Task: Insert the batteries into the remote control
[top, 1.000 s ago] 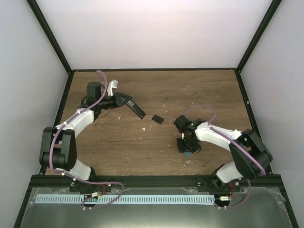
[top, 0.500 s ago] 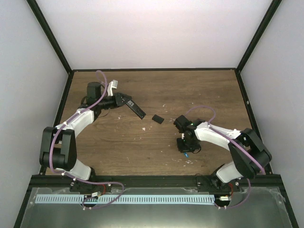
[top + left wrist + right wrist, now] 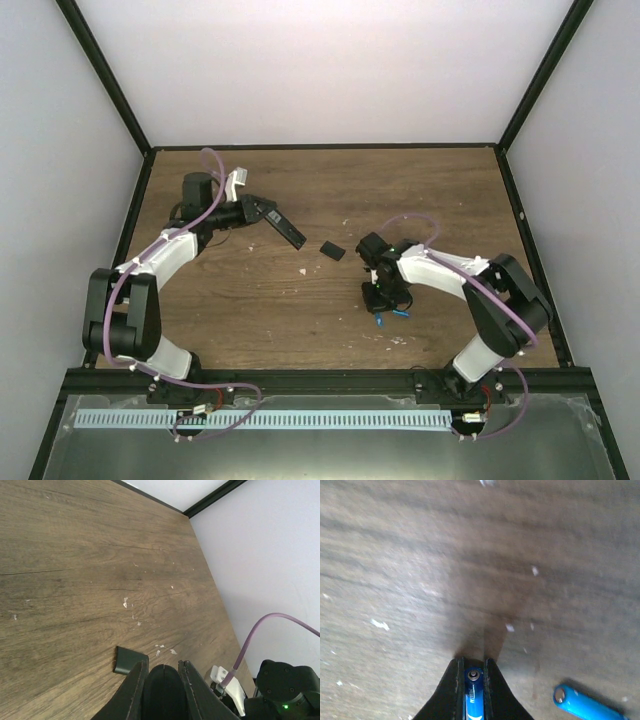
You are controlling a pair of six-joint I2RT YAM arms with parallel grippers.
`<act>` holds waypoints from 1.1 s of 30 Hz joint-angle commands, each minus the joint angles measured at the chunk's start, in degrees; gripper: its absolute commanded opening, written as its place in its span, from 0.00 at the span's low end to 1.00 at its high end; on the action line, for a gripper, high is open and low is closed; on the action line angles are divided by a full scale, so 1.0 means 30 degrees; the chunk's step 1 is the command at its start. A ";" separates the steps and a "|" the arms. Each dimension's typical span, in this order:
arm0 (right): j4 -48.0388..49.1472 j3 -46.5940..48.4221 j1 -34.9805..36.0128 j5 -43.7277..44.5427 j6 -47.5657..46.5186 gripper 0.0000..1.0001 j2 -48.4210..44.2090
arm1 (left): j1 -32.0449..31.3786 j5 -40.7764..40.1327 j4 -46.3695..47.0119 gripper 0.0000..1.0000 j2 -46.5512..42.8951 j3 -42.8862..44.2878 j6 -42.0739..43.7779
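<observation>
The remote control (image 3: 288, 228), a slim black bar, is held above the table at the back left, and my left gripper (image 3: 258, 212) is shut on its end. In the left wrist view the remote control (image 3: 162, 692) fills the gap of that gripper (image 3: 162, 666). My right gripper (image 3: 378, 300) points down at the table right of centre. It is shut on one blue battery (image 3: 474, 692), which lies lengthwise between the tips of the gripper (image 3: 474, 661). The other battery (image 3: 584, 705) lies on the wood just to the right, also visible in the top view (image 3: 400, 313).
A small black cover piece (image 3: 332, 250) lies on the wood between the two arms, close under the remote's tip, and shows in the left wrist view (image 3: 130, 660). Small white flecks (image 3: 125, 601) dot the table. Black frame posts and white walls enclose the table.
My right gripper has closed on one battery and shifted a little left and away from me. The left arm and the remote have not moved.
</observation>
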 commanded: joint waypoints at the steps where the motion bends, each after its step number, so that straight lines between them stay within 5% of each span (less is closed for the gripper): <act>1: 0.2020 0.1323 -0.0070 0.0056 -0.0832 0.01 0.0648 | -0.0076 0.0241 0.0163 0.00 -0.0528 -0.0278 0.0362; 13: 0.5711 0.2259 -0.0070 -0.1551 -0.3739 0.01 -0.1584 | -0.0145 0.3306 0.4867 0.00 0.0058 -0.4285 -0.0327; 21: 0.9220 0.2267 -0.0069 -0.4274 -0.6277 0.01 -0.1900 | -0.0211 0.3697 1.1294 0.00 0.1384 -0.7039 -0.2011; 33: 1.2466 0.2715 -0.0070 -0.6174 -0.9819 0.01 -0.0443 | -0.1387 0.3988 1.5012 0.00 0.6255 -0.5636 -0.3202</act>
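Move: Up and away from the right hand, which already pinches a battery, the open bay of the remote waits roughly 17 cm ahead, 18 cm left and 10 cm higher. The battery cover lies on the table about 18 cm ahead and 10 cm left; the other battery is level with the hand, 5 cm right. From the left hand, gripping the remote, the held battery is about 20 cm back, 23 cm right and 18 cm below. Carrying the battery in shut fingers, the right hand sweeps left and forward over the table, then climbs about 10 cm while tilting some 50 degrees, so the fingers point forward, left and down at the bay. Meanwhile the left hand keeps its grip on the remote and brings it down about 10 cm, also back and slightly right, to meet the battery. ##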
